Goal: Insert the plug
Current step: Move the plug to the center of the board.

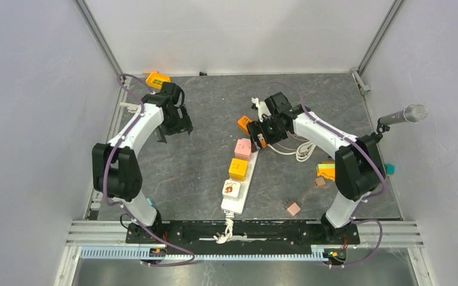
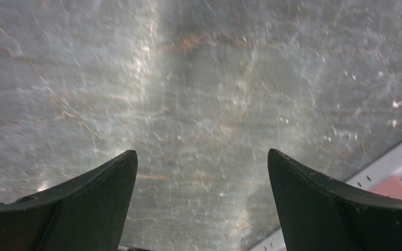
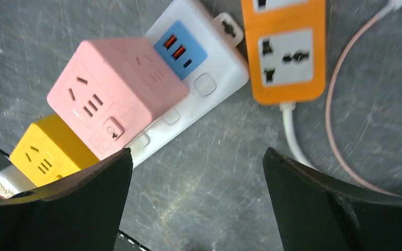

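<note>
A white power strip [image 1: 237, 199] [image 3: 217, 63] lies along the table's middle. It carries a pink cube adapter [image 1: 243, 148] [image 3: 112, 94], a yellow cube adapter [image 1: 238, 168] [image 3: 49, 151] and a white stickered plug [image 1: 231, 189]. An orange socket block [image 1: 244, 124] [image 3: 288, 47] lies at the strip's far end. My right gripper [image 1: 261, 132] [image 3: 197, 152] hangs open over bare table beside that end, holding nothing. A white plug-like piece [image 1: 263, 108] shows behind it, partly hidden by the arm. My left gripper [image 1: 176, 124] [image 2: 202, 152] is open over bare table to the left.
A coiled white cable [image 1: 301, 149] lies right of the strip, with a thin pink cord [image 3: 335, 104] near it. An orange block sits at the back left [image 1: 157, 79] and a yellow and green one at the right [image 1: 326, 171]. Two small brown cubes [image 1: 293, 208] lie at the front right. A microphone [image 1: 402, 115] juts in from the right wall.
</note>
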Tool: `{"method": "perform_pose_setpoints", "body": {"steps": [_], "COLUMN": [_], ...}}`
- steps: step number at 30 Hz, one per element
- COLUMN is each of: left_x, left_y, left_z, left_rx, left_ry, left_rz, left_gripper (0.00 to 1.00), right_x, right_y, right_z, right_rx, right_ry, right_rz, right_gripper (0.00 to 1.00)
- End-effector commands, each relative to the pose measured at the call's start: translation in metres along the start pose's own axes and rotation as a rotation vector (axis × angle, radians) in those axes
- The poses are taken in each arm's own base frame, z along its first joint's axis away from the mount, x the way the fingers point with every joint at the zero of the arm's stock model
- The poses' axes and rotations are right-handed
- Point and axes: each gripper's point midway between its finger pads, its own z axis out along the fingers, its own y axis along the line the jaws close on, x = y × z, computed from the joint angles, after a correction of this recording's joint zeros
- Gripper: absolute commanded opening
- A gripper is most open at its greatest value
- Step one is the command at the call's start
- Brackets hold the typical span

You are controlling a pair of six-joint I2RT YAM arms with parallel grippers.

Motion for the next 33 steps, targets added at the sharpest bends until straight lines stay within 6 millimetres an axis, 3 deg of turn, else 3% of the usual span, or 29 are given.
{"method": "perform_pose_setpoints", "body": {"steps": [1,5,9,13,14,17,26,29,33], "left_x": [-0.033,-0.063,-0.092,-0.119,-0.130,-0.148,-0.181,-0.201,-0.208], "left_y": [0.021,0.032,0.041,0.048,0.061,0.067,0.076,0.074,0.076], "left_z": [0.007,0.025,0.038,0.050,0.054,0.066,0.107,0.110,0.112], "left_rx": [-0.088,-0.113,-0.126,-0.118,-0.126,-0.121,-0.163,-0.165,-0.192], "left_ry": [-0.037,-0.038,-0.055,-0.076,-0.080,-0.082,-0.085,-0.128,-0.111], "left_rz": [0.083,0.013,-0.058,-0.125,-0.172,-0.233,-0.344,-0.327,-0.315], "left_gripper": [1.00,1.00,0.98,0.90,0.86,0.77,0.70,0.68,0.63], "right_x": [-0.044,-0.068,-0.078,-0.084,-0.088,-0.098,-0.099,-0.100,-0.107], "right_y": [0.000,0.000,-0.004,-0.011,-0.013,-0.020,-0.034,-0.040,-0.051], "right_z": [-0.006,-0.004,-0.001,0.000,-0.001,-0.003,-0.004,-0.004,-0.010], "right_rx": [-0.007,-0.021,-0.027,-0.005,0.003,0.031,0.053,0.053,0.036], "right_ry": [-0.057,-0.077,-0.087,-0.097,-0.102,-0.111,-0.113,-0.115,-0.132], "right_rz": [-0.073,-0.093,-0.088,-0.087,-0.091,-0.102,-0.086,-0.072,-0.041], "right_gripper": [0.98,0.98,0.98,0.98,0.98,0.98,0.98,0.98,0.98]}}
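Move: The left hand's likeliest target, the blue box, lies about 14 cm ahead, 13 cm left and 10 cm down. The grey bar is some 9 cm farther out and 11 cm left of it; the yellow basket is about 24 cm beyond it and 3 cm left. From the right hand, the orange strip is roughly 11 cm ahead, 3 cm left, and the pink cube 3 cm ahead, 9 cm left. Left swings 18 cm forward, 15 left, sinking over the blue box, fingers narrowing; open right goes 10 cm forward. ##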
